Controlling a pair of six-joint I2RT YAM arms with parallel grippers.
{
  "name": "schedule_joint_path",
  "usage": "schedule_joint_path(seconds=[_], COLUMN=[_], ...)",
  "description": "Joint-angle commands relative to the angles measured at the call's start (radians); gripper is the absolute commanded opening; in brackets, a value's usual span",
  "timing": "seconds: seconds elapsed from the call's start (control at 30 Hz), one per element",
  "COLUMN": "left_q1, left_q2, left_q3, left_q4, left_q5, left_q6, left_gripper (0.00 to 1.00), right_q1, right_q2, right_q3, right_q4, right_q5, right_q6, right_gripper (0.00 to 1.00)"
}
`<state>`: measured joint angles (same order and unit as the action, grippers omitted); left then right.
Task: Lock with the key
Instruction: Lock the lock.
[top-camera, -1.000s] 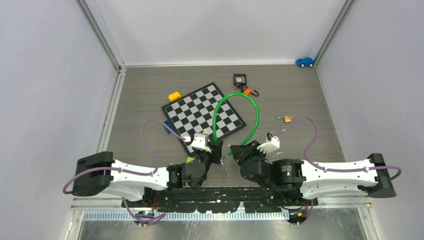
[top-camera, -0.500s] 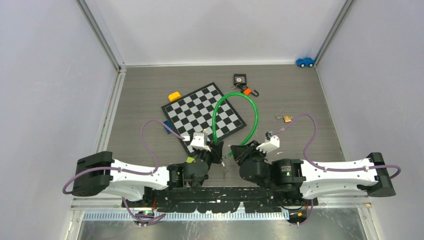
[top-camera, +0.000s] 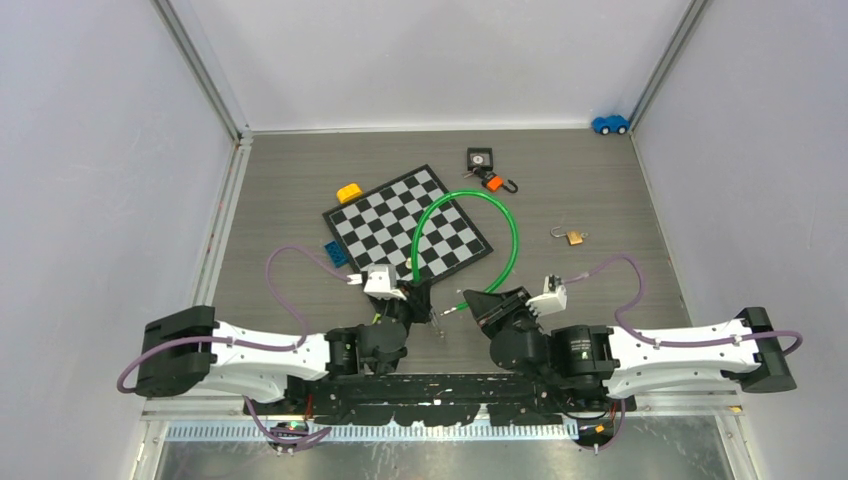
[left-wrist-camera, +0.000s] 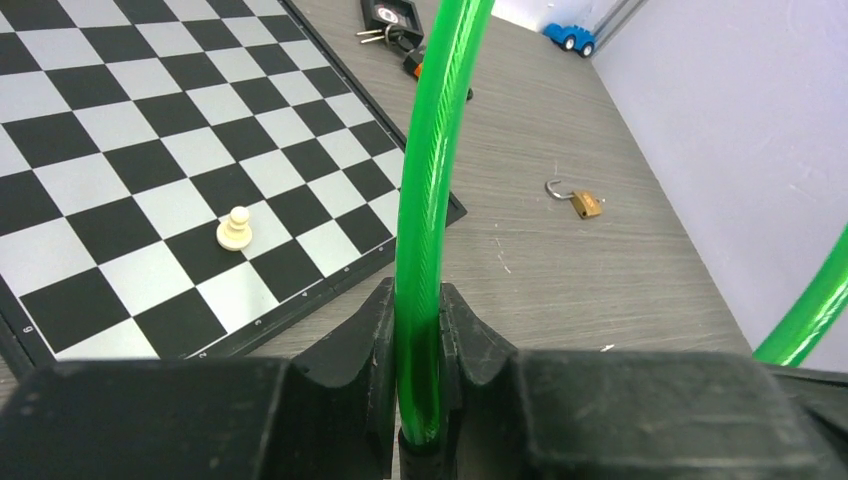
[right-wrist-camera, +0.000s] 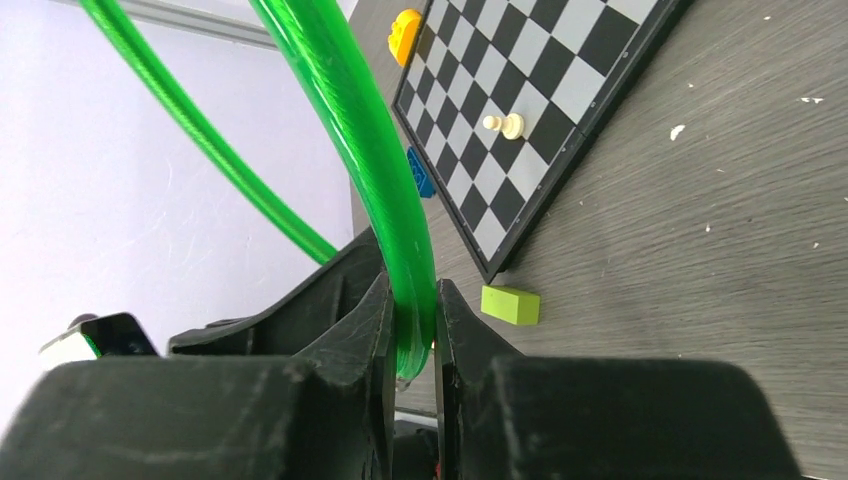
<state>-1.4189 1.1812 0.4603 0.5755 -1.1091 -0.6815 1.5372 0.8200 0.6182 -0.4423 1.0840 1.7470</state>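
Observation:
A green cable lock (top-camera: 512, 228) arches over the table between both arms. My left gripper (top-camera: 417, 299) is shut on one end of the cable (left-wrist-camera: 430, 180), just off the chessboard's near corner. My right gripper (top-camera: 492, 306) is shut on the other end (right-wrist-camera: 350, 110), whose metal tip (top-camera: 451, 309) points left toward the first end. A small key (top-camera: 438, 323) seems to hang between the two ends; it is too small to tell what it hangs from.
A chessboard (top-camera: 407, 230) with a white pawn (left-wrist-camera: 236, 228) lies behind the grippers. Around it are a yellow block (top-camera: 348, 192), a blue block (top-camera: 336, 253) and a lime block (right-wrist-camera: 510, 304). Further off are a brass padlock (top-camera: 573, 237), a black tag with keys (top-camera: 481, 160) and a blue toy car (top-camera: 609, 124).
The two grippers have drawn apart, the left one going left and the right one staying about in place. The cable ends now stand further from each other and the loop is wider.

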Motion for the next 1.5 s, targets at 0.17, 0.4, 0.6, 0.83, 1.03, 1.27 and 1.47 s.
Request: schedule_joint_path(seconds=[0.17, 0.4, 0.6, 0.83, 1.03, 1.27, 1.47], left_q1=[0.008, 0.029, 0.034, 0.044, 0.043, 0.043, 0.044], left_q2=[-0.098, -0.224, -0.254, -0.256, -0.242, -0.233, -0.242], left_q3=[-0.028, -0.061, -0.083, -0.088, -0.065, -0.048, -0.046], left_q4=[0.107, 0.118, 0.158, 0.187, 0.211, 0.233, 0.24], left_q5=[-0.001, 0.053, 0.09, 0.145, 0.202, 0.253, 0.261], left_q6=[0.013, 0.014, 0.043, 0.064, 0.128, 0.177, 0.189], left_gripper=[0.0, 0.0, 0.0, 0.0, 0.0, 0.0, 0.0], right_q1=[0.009, 0.009, 0.009, 0.009, 0.009, 0.002, -0.004], right_q2=[0.033, 0.094, 0.096, 0.143, 0.171, 0.174, 0.191], right_q3=[0.07, 0.116, 0.146, 0.224, 0.218, 0.217, 0.21], right_q4=[-0.097, -0.112, -0.036, -0.011, -0.019, -0.041, -0.077], right_q5=[0.129, 0.176, 0.189, 0.195, 0.187, 0.185, 0.165], right_q6=[0.107, 0.134, 0.072, -0.02, 0.014, 0.032, 0.081], right_gripper=[0.0, 0.0, 0.0, 0.0, 0.0, 0.0, 0.0])
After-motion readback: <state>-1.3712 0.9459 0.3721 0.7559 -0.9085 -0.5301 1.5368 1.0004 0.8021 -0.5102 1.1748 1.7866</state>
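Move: The left hand still grips the lock end of the green cable; the plug held by the right lies some 5 cm to its right and 3 cm back, nearly level. From the left hand, the green block is about 8 cm left, 3 cm back and 17 cm down, and the pawn about 10 cm ahead, 3 cm left and 16 cm down. From the right hand, the lock sits roughly 7 cm left, 1 cm back and slightly below. Left lifts the lock about 6 cm, turning clockwise; right follows about 4 cm up and left, both keeping grip. ##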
